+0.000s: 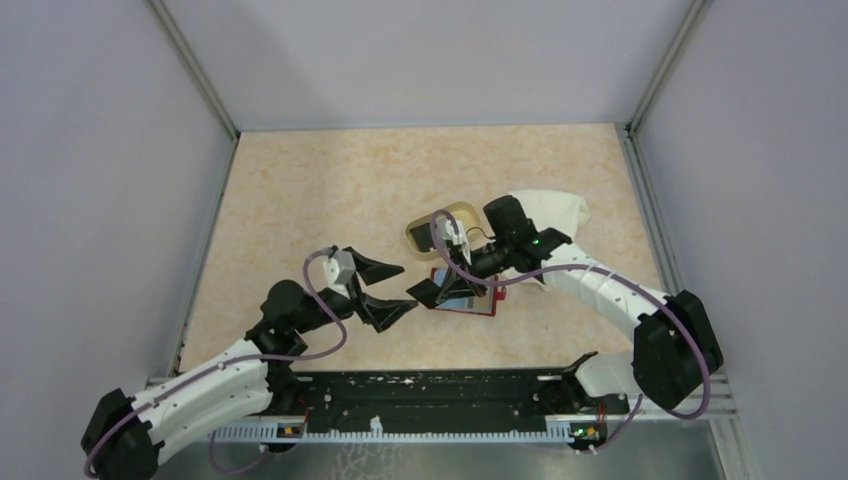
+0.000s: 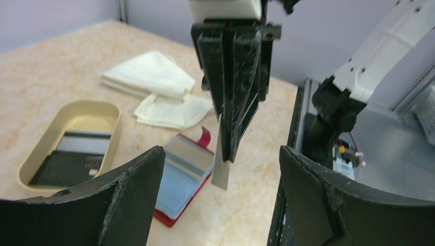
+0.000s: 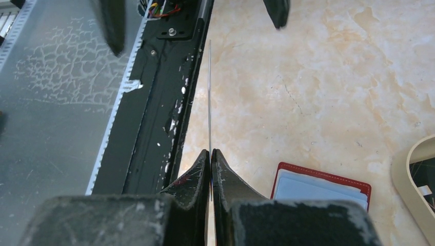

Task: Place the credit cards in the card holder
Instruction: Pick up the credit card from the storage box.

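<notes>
My right gripper (image 3: 211, 151) is shut on a thin whitish credit card (image 3: 210, 92), seen edge-on and sticking out past the fingertips. In the left wrist view that card (image 2: 221, 169) hangs upright above the table, between the wide-open fingers of my left gripper (image 2: 221, 154), which touch nothing. The red card holder (image 2: 182, 179) lies open on the table just behind the card, with light blue slots showing. From above, the left gripper (image 1: 408, 286) and right gripper (image 1: 424, 293) face each other beside the card holder (image 1: 468, 303). More black credit cards (image 2: 66, 166) lie in a tan tray.
The tan oval tray (image 2: 31, 154) sits beyond the card holder, with a crumpled white cloth (image 2: 154, 77) to its right. The black base rail (image 3: 154, 102) runs along the table's near edge. Grey walls enclose the table (image 1: 330, 190).
</notes>
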### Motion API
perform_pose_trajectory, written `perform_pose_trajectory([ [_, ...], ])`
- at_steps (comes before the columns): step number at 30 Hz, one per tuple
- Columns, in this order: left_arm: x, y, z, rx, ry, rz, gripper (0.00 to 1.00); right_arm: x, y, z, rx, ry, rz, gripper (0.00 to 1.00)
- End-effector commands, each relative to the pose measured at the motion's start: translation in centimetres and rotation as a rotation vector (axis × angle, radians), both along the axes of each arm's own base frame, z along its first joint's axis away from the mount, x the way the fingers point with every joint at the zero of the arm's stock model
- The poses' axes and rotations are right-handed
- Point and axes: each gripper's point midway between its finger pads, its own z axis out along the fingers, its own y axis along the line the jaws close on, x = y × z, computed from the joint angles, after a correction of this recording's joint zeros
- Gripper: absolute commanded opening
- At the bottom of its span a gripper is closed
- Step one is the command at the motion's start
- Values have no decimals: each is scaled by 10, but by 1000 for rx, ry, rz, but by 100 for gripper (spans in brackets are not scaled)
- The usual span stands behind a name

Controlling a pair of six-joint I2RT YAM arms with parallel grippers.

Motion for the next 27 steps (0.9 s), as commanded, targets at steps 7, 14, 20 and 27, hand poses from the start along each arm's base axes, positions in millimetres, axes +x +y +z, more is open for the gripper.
perform_pose_trajectory([
  [7, -14, -15, -32, 116, 104, -179, 73, -6, 8, 18, 56, -82, 80, 0],
  [14, -18, -20, -26, 88, 104, -224, 60, -3, 9, 5, 4, -84, 80, 0],
  [20, -13, -23, -33, 101, 137, -238, 44, -4, 10, 2, -8, -80, 90, 0],
  [27, -9, -23, -42, 111, 175, -260, 0, 2, 8, -1, -35, -113, 70, 18],
])
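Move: Just to the right of the wide-open left hand, the credit card held by the right fingers has its middle about 5 cm to the right, level fore-and-aft and some 5 cm lower. The card holder lies about 14 cm right and 6 cm ahead of the left hand, the storage box about 9 cm right and 20 cm ahead, both some 20 cm below. From the right hand, the card sticks out about 3 cm to the left, 1 cm lower. Sinking about 6 cm, mostly early on, the left hand brings its open fingers down to the card's free end, edging 2 cm right while turning some 15 degrees clockwise and dipping its fingertips, and pinches the card as the fingers shut. The right hand keeps holding the card out, easing down about 2 cm and slightly back, its fingers just starting to part at the end. ##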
